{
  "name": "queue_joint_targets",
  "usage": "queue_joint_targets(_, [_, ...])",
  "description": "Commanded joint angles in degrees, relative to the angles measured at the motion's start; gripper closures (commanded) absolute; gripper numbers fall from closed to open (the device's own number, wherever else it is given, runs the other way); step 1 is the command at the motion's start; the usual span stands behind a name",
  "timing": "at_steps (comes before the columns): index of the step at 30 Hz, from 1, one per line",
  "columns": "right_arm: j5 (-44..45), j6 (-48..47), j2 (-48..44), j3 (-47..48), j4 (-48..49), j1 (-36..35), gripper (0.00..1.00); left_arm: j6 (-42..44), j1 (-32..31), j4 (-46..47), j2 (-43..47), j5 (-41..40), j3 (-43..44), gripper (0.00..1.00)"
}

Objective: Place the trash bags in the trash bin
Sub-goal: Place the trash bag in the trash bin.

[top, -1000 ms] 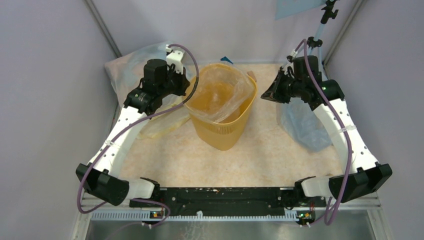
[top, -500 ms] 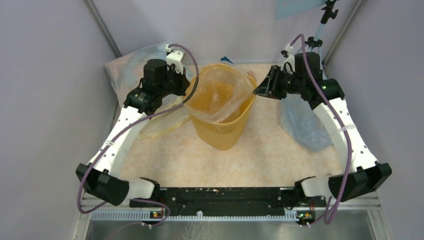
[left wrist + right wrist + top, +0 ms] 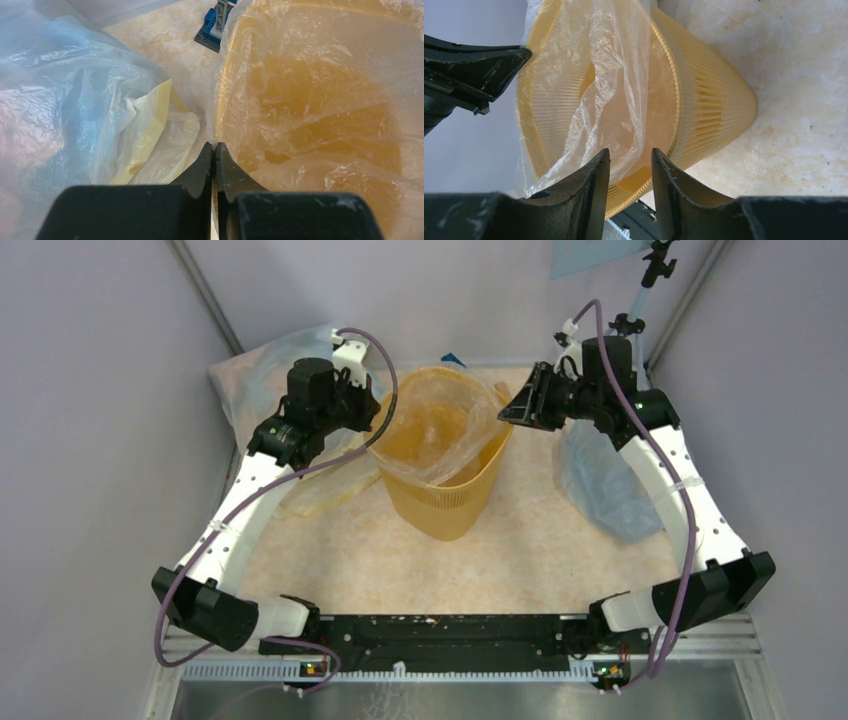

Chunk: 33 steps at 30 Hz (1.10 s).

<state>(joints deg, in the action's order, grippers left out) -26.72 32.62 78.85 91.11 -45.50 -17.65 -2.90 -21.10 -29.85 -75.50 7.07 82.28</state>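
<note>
The yellow trash bin (image 3: 445, 505) stands mid-table. A clear trash bag (image 3: 440, 425) lies crumpled in its mouth and drapes over the rim. My left gripper (image 3: 372, 428) is at the bin's left rim. In the left wrist view, the left gripper (image 3: 214, 146) is shut, with the edge of the trash bag (image 3: 310, 100) pinched between its tips. My right gripper (image 3: 505, 412) hovers at the bin's right rim. In the right wrist view the right gripper (image 3: 630, 154) is open with nothing between the fingers. The bag (image 3: 619, 75) and bin (image 3: 709, 100) lie just beyond it.
Big bluish plastic sacks (image 3: 605, 485) lie at the back left (image 3: 260, 365) and under the right arm. A pale yellowish film (image 3: 320, 485) lies on the table left of the bin. A blue-and-white block tower (image 3: 216, 22) stands behind the bin.
The right gripper went from shut to open and swung left, up to the bin's right rim. The left arm and the bag have not moved.
</note>
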Motion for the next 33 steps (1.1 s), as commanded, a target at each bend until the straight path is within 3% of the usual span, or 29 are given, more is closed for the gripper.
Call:
queue_joint_targets(1, [1.4, -0.2, 1.6, 4.0, 1.0, -1.7, 0.64, -0.8, 0.3, 3.2, 1.0, 0.7, 2.0, 1.0])
queue_joint_targets(12, [7.9, -3.2, 6.1, 8.2, -3.8, -3.7, 0.68, -0.6, 0.3, 3.1, 1.0, 0.6, 2.2, 1.0])
queue_joint_targets(14, [8.0, -3.6, 6.7, 8.9, -4.4, -4.0, 0.75, -0.6, 0.3, 3.1, 0.9, 0.5, 2.2, 1.0])
queue_joint_targets(17, [8.3, -4.1, 6.8, 10.1, -5.3, -4.1, 1.0, -0.5, 0.3, 3.0, 1.0, 0.2, 2.3, 1.0])
queue_joint_targets(23, [13.9, -6.9, 6.6, 15.0, -9.6, -4.0, 1.0, 0.2, 0.3, 2.7, 0.9, -0.1, 2.5, 1.0])
queue_joint_targets(33, [15.4, -9.1, 6.9, 15.1, -11.6, -1.1, 1.0, 0.9, 0.3, 2.4, 0.5, -0.1, 2.6, 1.0])
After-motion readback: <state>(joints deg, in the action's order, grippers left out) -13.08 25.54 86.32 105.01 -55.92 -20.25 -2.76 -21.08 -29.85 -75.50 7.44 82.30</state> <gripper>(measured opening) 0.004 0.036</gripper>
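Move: Just ahead of the right hand's open fingers, roughly 2 cm forward, 1 cm left and 2 cm down, hangs the trash bag's loose edge by the bin's right rim. The bin's middle is some 13 cm left, 1 cm back and well below; the blue bag lies about 23 cm right, level with the hand, on the table. From the left hand, which already pinches the bag at the opposite rim, that loose edge is about 22 cm right and 2 cm forward. Reaching about 2 cm forward, a little down and left, the right hand shuts its part-open fingers on the bag's loose edge by the right rim. Then, keeping them shut, it pulls the edge about 2.5 cm right while rising some 2 cm, with the wrist rolling about 15 degrees, its left side sinking. The left hand stays put, still pinching the bag at the left rim. ##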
